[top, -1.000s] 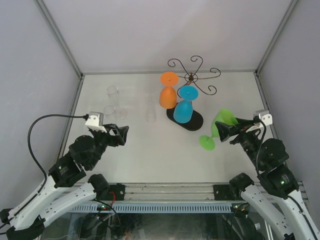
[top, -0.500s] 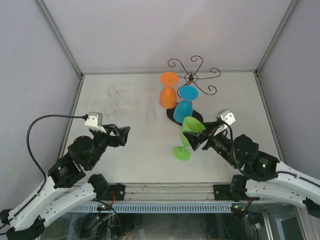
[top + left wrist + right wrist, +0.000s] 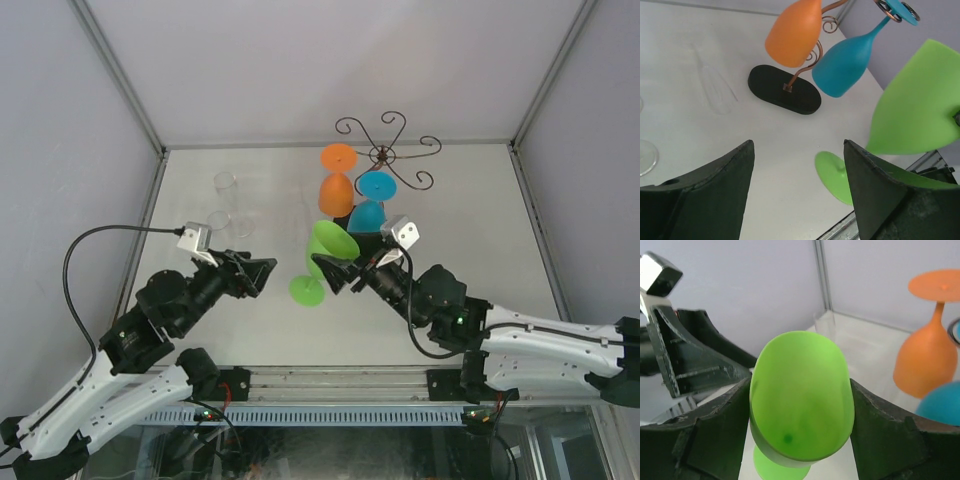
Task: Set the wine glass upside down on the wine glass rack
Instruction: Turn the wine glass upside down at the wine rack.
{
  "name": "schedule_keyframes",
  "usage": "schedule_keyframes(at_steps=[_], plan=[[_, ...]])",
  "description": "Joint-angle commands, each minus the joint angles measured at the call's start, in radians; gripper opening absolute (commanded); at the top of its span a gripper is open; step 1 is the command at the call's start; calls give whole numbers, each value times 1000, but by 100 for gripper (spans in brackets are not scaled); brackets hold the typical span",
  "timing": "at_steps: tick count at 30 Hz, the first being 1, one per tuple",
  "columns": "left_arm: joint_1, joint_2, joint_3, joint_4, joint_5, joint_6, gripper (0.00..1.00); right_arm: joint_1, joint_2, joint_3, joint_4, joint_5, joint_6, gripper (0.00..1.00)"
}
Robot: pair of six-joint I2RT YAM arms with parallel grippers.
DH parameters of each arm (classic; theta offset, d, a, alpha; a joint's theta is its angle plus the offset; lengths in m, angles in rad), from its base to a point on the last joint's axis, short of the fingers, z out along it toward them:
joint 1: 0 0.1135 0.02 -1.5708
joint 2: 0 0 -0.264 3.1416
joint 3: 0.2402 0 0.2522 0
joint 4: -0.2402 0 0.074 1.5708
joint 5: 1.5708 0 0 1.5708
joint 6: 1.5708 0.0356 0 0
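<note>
My right gripper (image 3: 337, 264) is shut on the bowl of a green wine glass (image 3: 331, 243), held tilted with its foot (image 3: 306, 291) low and to the left. In the right wrist view the green bowl (image 3: 802, 400) fills the gap between the fingers (image 3: 720, 432). The wine glass rack (image 3: 386, 154), thin dark wire on a black oval base (image 3: 785, 90), carries an orange glass (image 3: 336, 190) and a blue glass (image 3: 368, 214), both upside down. Just left of the green glass, my left gripper (image 3: 262, 272) stands open and empty, and its own view shows the glass (image 3: 917, 110) to the right.
Two clear glasses (image 3: 225, 186) stand at the back left, and a clear flute (image 3: 301, 220) lies on the table left of the rack. Grey walls close in the table on three sides.
The right arm has carried the green glass from the table's right side leftward to the middle, in front of the rack. The left gripper has edged slightly right.
</note>
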Motion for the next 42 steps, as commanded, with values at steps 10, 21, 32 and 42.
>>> schedule_keyframes(at_steps=[10, 21, 32, 42], plan=[[5, 3, -37, 119, 103, -135, 73, -4, 152, 13, 568, -49, -181, 24], [5, -12, -76, 203, 102, -244, 63, 1, 162, -28, 686, -88, -188, 22], [5, 13, -77, 273, 107, -270, 4, 1, 160, -42, 674, -99, -174, 23], [5, -6, -53, 187, 15, -195, 0, 1, 67, -45, 452, -120, -165, 64]])
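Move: My right hand already holds the green glass by its bowl, rim up. Its foot hangs about 8 cm to the right of my open left hand, some 5 cm below it and about 1 cm ahead. From my right hand, the left gripper is some 14 cm to the left, 3 cm back and 5 cm lower. The hanging blue glass is about 9 cm ahead, 6 cm right and 6 cm lower, the orange one roughly 15 cm straight ahead and 4 cm lower. I lift the green glass about 7 cm with my right hand, easing slightly left and tipping the fingers up some 20 degrees so the foot swings up towards my left gripper, then hold nearly still. My left hand edges about 3 cm right to meet it, rolls its left side down some 20 degrees while rising 3 cm, and shuts its fingertips, pinching the foot's thin disc; it then eases a little forward and left. ##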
